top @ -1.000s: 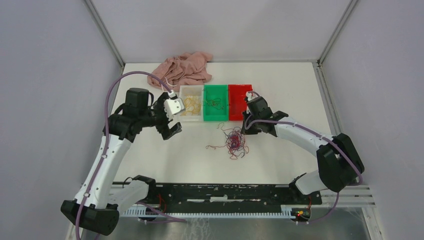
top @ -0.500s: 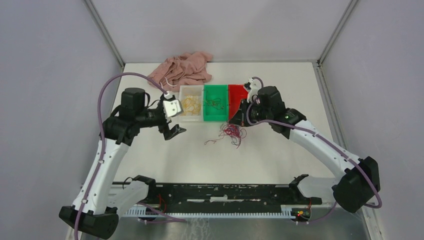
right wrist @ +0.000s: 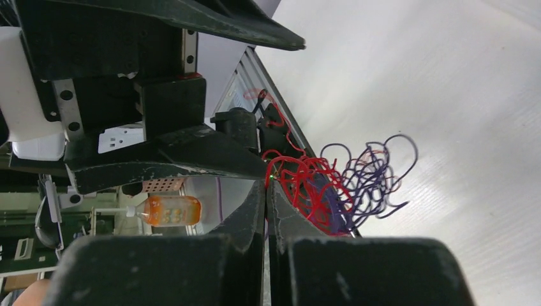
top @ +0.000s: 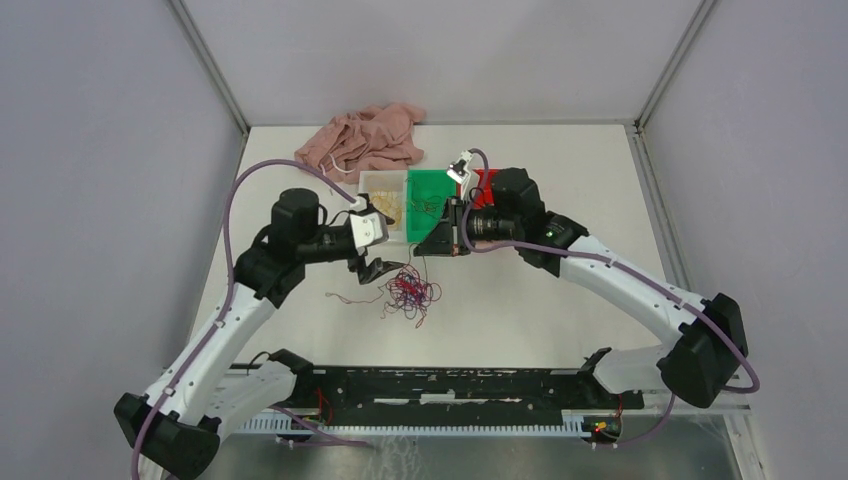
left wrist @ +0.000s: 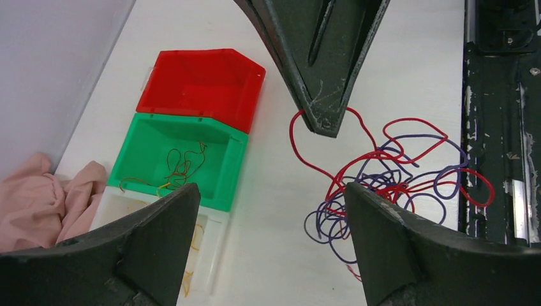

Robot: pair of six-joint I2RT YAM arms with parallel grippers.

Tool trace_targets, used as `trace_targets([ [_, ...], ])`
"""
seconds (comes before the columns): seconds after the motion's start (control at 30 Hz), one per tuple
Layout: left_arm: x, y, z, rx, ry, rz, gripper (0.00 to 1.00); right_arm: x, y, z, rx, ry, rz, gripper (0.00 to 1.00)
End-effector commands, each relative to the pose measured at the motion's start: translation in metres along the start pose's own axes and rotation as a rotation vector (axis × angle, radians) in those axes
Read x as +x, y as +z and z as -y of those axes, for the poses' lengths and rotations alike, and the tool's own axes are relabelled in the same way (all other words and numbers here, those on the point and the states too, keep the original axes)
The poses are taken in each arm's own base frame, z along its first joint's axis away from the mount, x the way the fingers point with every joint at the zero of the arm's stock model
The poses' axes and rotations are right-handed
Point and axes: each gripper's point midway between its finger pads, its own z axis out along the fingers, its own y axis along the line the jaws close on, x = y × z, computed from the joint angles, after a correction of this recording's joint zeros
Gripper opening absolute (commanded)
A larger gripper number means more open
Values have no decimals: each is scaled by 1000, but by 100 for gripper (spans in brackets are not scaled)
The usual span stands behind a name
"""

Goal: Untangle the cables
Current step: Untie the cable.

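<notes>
The cables [top: 410, 292] are a small tangle of red and purple strands in front of the bins, also seen in the left wrist view [left wrist: 389, 175] and the right wrist view [right wrist: 332, 188]. My right gripper [top: 428, 246] is shut on a red strand at the top of the tangle [right wrist: 268, 181], and the rest trails below it. Its dark fingers [left wrist: 319, 83] show in the left wrist view with the red strand at their tip. My left gripper [top: 383, 264] stands open just left of the tangle [left wrist: 271, 194], nothing between its fingers.
A white bin [top: 383, 212], a green bin [top: 430, 195] and a red bin [top: 487, 183] stand in a row behind the grippers, with a few strands in the white and green ones. A pink garment [top: 365, 140] lies at the back left. The black rail [top: 450, 385] runs along the near edge.
My right gripper has shut and carried the tangle left, from in front of the red bin to in front of the green one. The left gripper has moved right to meet it.
</notes>
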Motion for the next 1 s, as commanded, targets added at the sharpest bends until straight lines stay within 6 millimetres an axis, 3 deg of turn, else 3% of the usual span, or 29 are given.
trace_targets([
  [0.0,-15,6,-15,-80,-19,78,89,-15,7,-41,-133,-58,28,0],
  [0.43,7,15,-1,-43,-88,73,62,-7,25,-57,-197,-41,-19,0],
  [0.67,0,14,-1,-53,-115,103,28,-1,32,-60,-219,-13,-38,1],
  [0.8,-5,11,-1,-67,-115,121,10,2,28,-67,-266,26,-37,21],
  [0.97,-12,9,-3,-82,-111,145,4,10,18,-68,-298,55,-34,36],
])
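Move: About 4 cm to the left hand's right, 2 cm back and 3 cm lower is the red cable loop held in the shut right fingers; the tangle hangs some 13 cm below the left hand, 3 cm back and 3 cm right. The green box is 17 cm ahead and 5 cm right of that hand, the white box 17 cm ahead and 5 cm left, both 19 cm down. From the right hand, the open left gripper is about 4 cm left, 2 cm ahead and 2 cm higher. Carrying the pinched red loop about 5 cm left and 2 cm back, the right hand brings it to the left gripper, which sinks some 2.5 cm, then closes from wide open almost to shut, pinching the red strand. The left hand then eases up about 1.5 cm while the right opens by a third, rising slightly and letting go. ##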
